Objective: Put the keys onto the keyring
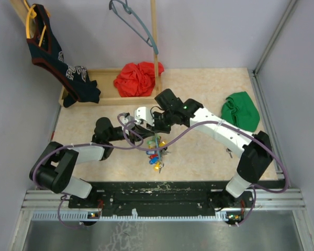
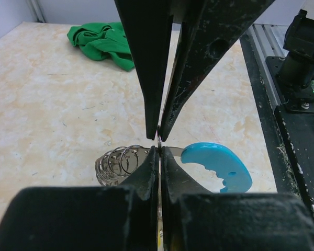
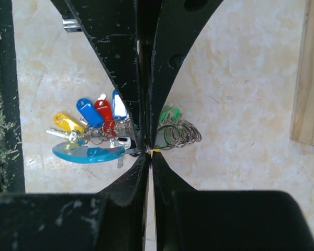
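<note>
The keyring hangs above the table between both grippers; its thin metal band (image 2: pixel 175 150) runs into a light-blue section (image 2: pixel 220 164) (image 3: pixel 89 153). My left gripper (image 2: pixel 160 147) (image 1: pixel 145 135) is shut on the band. My right gripper (image 3: pixel 148 151) (image 1: pixel 156 129) comes in from the opposite side and is shut on the same spot, fingertips (image 2: pixel 156 123) almost touching the left ones. The keys (image 3: pixel 97 117) (image 1: pixel 156 154), with yellow, blue, red and green tags, hang from small split rings (image 3: pixel 178 135) (image 2: pixel 118 162) threaded on the band.
A green cloth (image 1: pixel 240 111) lies at the right. A wooden tray (image 1: pixel 102 97) at the back holds a red cloth (image 1: pixel 137 78). A dark garment (image 1: pixel 52 52) and a grey-blue hanger (image 1: pixel 133 21) hang above. A black rail (image 1: pixel 162 191) runs along the near edge.
</note>
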`<action>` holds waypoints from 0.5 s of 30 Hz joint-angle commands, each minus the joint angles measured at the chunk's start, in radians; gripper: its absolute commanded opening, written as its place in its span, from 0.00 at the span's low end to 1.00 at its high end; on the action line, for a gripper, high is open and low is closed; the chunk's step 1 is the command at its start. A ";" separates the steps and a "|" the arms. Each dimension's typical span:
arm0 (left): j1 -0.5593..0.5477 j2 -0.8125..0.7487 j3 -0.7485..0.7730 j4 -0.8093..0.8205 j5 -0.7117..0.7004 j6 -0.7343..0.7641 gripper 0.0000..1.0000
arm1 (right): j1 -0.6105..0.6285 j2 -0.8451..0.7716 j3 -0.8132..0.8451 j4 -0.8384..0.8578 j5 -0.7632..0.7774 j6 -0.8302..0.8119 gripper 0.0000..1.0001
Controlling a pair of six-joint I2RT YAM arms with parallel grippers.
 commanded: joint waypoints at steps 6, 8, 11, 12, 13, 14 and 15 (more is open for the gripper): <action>-0.004 0.032 -0.035 0.253 -0.032 -0.123 0.00 | -0.106 -0.191 -0.186 0.330 -0.225 0.191 0.24; -0.005 0.050 -0.047 0.322 -0.038 -0.157 0.00 | -0.129 -0.220 -0.250 0.399 -0.280 0.217 0.28; -0.003 0.074 -0.056 0.395 -0.040 -0.197 0.00 | -0.162 -0.244 -0.339 0.501 -0.342 0.270 0.29; -0.005 0.079 -0.058 0.409 -0.041 -0.204 0.00 | -0.175 -0.249 -0.380 0.543 -0.371 0.290 0.29; -0.005 0.082 -0.059 0.419 -0.041 -0.209 0.00 | -0.187 -0.256 -0.414 0.591 -0.402 0.314 0.29; -0.004 0.085 -0.060 0.426 -0.041 -0.210 0.00 | -0.198 -0.264 -0.446 0.644 -0.427 0.337 0.29; -0.004 0.085 -0.060 0.429 -0.043 -0.209 0.00 | -0.206 -0.267 -0.478 0.696 -0.439 0.360 0.28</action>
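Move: The keyring is pinched at its thin metal top by both my hands, its middle about 2 cm back and 3 cm below my left fingertips and 1 cm to their right. From my right fingertips, the keyring's middle is 2 cm back, 3 cm below and level sideways. The blue handle is roughly 5 cm back of the right fingertips and 3 cm down, the coil of rings 3 cm ahead and 2 cm down, and the key tags some 7 cm back and 7 cm below, both level sideways. With my left fingers keeping their pinch on the keyring's top, I open my right fingers to about a quarter, let go, and draw them some 2 cm to my right, away from my left fingertips, rising about 1 cm as the right hand rolls roughly 20 degrees, its left side coming up. My left hand nearly holds its place, lifting about half a centimetre and tilting its fingertips up some 5 degrees. ##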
